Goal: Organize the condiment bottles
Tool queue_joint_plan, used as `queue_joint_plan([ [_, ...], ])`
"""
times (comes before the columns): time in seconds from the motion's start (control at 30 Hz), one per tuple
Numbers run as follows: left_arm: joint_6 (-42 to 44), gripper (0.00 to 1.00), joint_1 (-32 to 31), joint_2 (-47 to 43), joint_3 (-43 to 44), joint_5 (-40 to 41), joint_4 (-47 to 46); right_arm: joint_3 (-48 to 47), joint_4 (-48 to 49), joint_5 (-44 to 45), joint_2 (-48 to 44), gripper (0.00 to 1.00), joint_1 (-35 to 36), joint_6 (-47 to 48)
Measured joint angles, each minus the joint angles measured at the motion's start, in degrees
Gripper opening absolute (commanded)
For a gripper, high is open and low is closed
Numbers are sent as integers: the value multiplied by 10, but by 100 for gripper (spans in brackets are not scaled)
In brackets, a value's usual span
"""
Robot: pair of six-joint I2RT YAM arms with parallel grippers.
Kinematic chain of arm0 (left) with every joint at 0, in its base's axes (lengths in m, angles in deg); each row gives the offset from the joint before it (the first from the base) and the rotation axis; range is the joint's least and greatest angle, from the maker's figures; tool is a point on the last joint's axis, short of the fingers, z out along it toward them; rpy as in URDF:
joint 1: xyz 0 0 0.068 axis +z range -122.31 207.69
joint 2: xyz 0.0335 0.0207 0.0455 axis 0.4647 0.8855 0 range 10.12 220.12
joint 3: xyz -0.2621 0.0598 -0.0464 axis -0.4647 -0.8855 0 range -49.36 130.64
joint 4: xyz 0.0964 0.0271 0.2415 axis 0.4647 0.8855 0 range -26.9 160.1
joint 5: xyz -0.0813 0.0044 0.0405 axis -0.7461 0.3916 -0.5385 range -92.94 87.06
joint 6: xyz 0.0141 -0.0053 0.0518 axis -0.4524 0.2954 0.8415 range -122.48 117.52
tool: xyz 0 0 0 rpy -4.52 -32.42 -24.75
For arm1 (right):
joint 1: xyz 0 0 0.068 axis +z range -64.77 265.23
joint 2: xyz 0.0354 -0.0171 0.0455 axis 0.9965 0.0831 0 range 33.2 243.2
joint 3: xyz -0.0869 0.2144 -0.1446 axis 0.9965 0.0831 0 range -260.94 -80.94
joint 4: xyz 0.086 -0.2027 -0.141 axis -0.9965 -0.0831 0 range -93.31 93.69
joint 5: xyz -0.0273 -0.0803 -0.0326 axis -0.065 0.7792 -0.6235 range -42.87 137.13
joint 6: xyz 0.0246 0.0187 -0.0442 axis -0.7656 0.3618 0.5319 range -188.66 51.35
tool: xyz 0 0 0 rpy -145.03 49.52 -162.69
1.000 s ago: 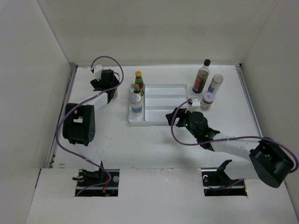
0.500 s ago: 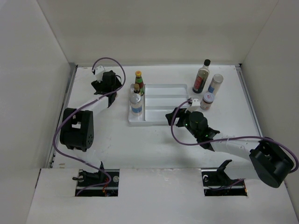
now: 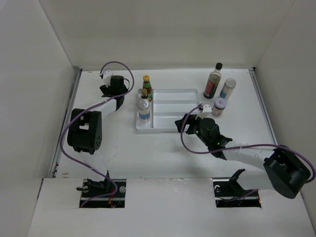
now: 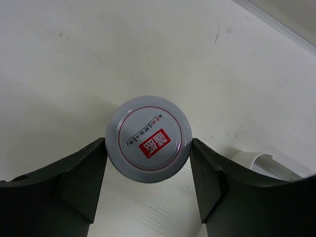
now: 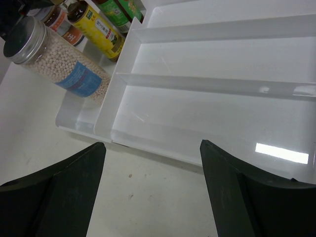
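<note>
A short jar with a grey lid and a red mark (image 4: 148, 139) stands on the table left of the tray. My left gripper (image 4: 148, 146) is shut on it, both fingers touching the lid's sides. From above, the left gripper (image 3: 118, 89) hides this jar. The tray's left compartment holds a yellow-capped green-and-red bottle (image 3: 146, 84) and a clear blue-labelled jar (image 3: 143, 110), which also shows in the right wrist view (image 5: 64, 66). My right gripper (image 5: 152, 145) hangs open and empty over the table at the tray's near edge (image 3: 189, 121).
The white divided tray (image 3: 173, 92) lies mid-table, its long compartments bare (image 5: 212, 106). At the back right stand a tall dark black-capped bottle (image 3: 213, 81), a white blue-labelled bottle (image 3: 227, 89) and a short red-labelled jar (image 3: 219, 106). White walls enclose the table.
My left gripper has shifted slightly right toward the tray and its jaws have narrowed onto the jar's lid. The right arm has stayed still.
</note>
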Motion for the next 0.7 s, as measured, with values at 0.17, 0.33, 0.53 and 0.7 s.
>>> queue_joint_plan([
  [0.17, 0, 32, 3, -2, -2, -3, -3, 0, 0, 0, 0, 84, 0, 0],
  [0.33, 0, 31, -7, -76, -61, 0, 9, 0, 0, 0, 0, 84, 0, 0],
  [0.53, 9, 31, -70, -278, -109, 25, 30, 0, 0, 1, -2, 84, 0, 0],
  [0.7, 25, 31, -164, -410, -109, 39, -14, 0, 0, 10, -21, 83, 0, 0],
])
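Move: My left hand already grips the grey-lidded jar, standing on the table. The likely place for it is the free near end of the organizer's left compartment, roughly 12 cm back, 13 cm right and 5 cm lower. Just beyond that spot stands the pepper jar, 9 cm back and 13 cm right of me; the yellow-labelled bottle is 5 cm back, 14 cm right; the green bottle is level, 15 cm right. From my right hand that free spot lies about 18 cm left, 3 cm ahead and 8 cm lower. Keeping its grip on the grey-lidded jar, my left hand lifts it off the table, easing back at first and then climbing fast: about 23 cm up in all, with some 12 cm back and 8 cm to the right, the organizer's side. On the way my wrist tips the fingers up by roughly 30 degrees and turns a little clockwise. ##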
